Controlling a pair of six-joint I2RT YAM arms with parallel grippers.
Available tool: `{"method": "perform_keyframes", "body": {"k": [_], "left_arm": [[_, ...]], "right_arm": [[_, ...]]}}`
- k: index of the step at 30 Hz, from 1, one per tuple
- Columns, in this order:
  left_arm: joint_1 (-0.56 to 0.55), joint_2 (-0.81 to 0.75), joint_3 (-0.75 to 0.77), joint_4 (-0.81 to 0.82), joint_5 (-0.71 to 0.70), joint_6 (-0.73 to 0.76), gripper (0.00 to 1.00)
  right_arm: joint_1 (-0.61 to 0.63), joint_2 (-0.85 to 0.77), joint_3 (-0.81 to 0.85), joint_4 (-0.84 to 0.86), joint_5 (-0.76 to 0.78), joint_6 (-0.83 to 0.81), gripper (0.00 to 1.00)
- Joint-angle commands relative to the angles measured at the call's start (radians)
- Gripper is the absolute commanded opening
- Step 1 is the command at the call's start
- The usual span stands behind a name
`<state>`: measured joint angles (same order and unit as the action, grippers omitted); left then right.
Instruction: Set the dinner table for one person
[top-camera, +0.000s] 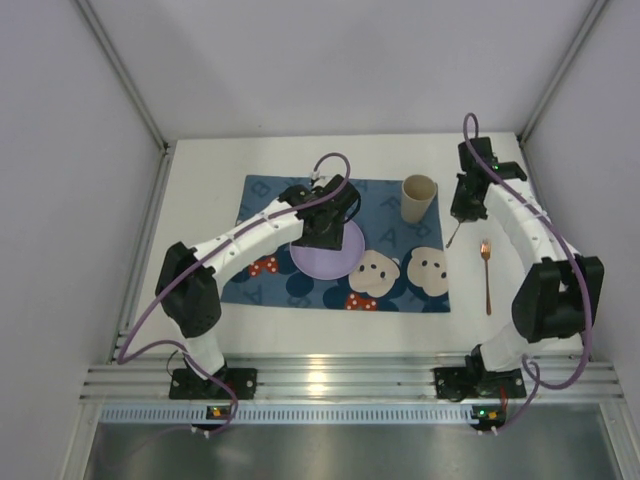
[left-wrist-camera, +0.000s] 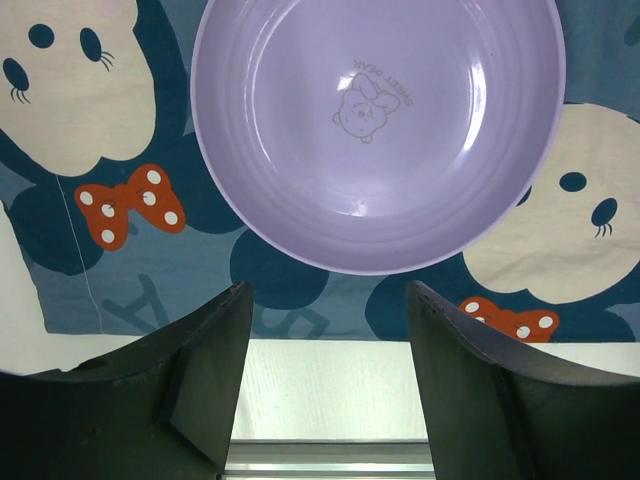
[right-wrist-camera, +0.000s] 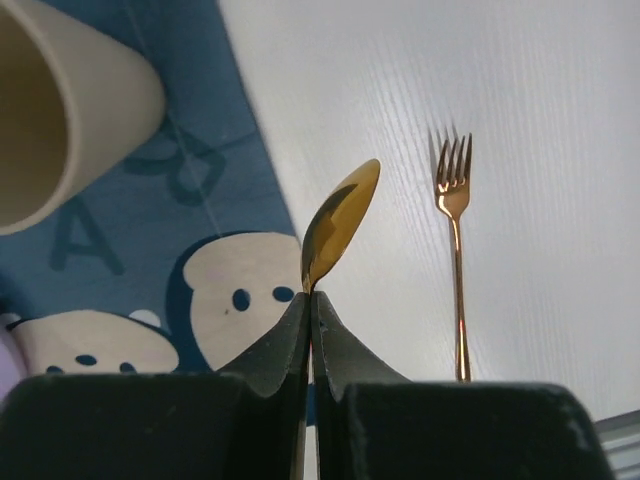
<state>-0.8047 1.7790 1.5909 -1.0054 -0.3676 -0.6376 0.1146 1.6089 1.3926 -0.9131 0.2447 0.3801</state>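
Note:
On the white dinner table (top-camera: 200, 200) lies a blue cartoon-mouse placemat (top-camera: 270, 205) with a lilac plate (top-camera: 335, 262) on it. My left gripper (top-camera: 328, 232) hovers over that plate. In the left wrist view its jaws (left-wrist-camera: 328, 300) stand open and empty, with the plate (left-wrist-camera: 378, 130) just beyond the fingertips. My right gripper (top-camera: 462, 215) is shut on a gold spoon (top-camera: 453, 237), held above the table just right of the placemat. The spoon's bowl (right-wrist-camera: 340, 225) sticks out past the shut fingertips (right-wrist-camera: 311, 297).
A beige cup (top-camera: 418, 198) stands upright on the placemat's far right corner, close to the right gripper. A gold fork (top-camera: 486, 275) lies on the bare table right of the placemat, tines pointing away. An aluminium rail (top-camera: 340, 380) runs along the near edge.

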Motion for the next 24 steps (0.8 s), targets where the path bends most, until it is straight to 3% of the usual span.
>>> {"method": "perform_keyframes", "body": {"k": [1, 8, 16, 24], "left_arm": [[0.004, -0.006, 0.040, -0.038, -0.008, 0.001, 0.68], [0.004, -0.039, 0.017, -0.053, -0.033, -0.023, 0.68], [0.004, -0.102, -0.043, -0.056, -0.044, -0.069, 0.68], [0.004, -0.199, -0.123, -0.104, -0.074, -0.123, 0.68]], "right_arm": [[0.060, -0.081, 0.039, -0.092, 0.008, 0.029, 0.00], [0.301, -0.132, 0.043, -0.141, -0.022, 0.111, 0.00], [0.557, -0.012, 0.055, -0.072, 0.085, 0.100, 0.00], [0.600, 0.210, 0.117, 0.014, 0.241, -0.009, 0.00]]}}
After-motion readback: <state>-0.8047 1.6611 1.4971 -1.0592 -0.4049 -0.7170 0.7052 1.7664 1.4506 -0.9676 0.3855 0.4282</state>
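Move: The right hand holds the spoon above the table just off the mat's right edge. The bare mat strip beside the plate's right rim, where the spoon is headed, lies about 16 cm left, 4 cm back and 13 cm below. The plate's middle is 27 cm left and 3 back, the cup 8 left and 5 ahead, the fork 8 right and 9 back. From the left hand that strip is some 14 cm right and 2 ahead. Right hand swings the held spoon about 18 cm left towards the plate, then sinks; left hand eases leftward. ##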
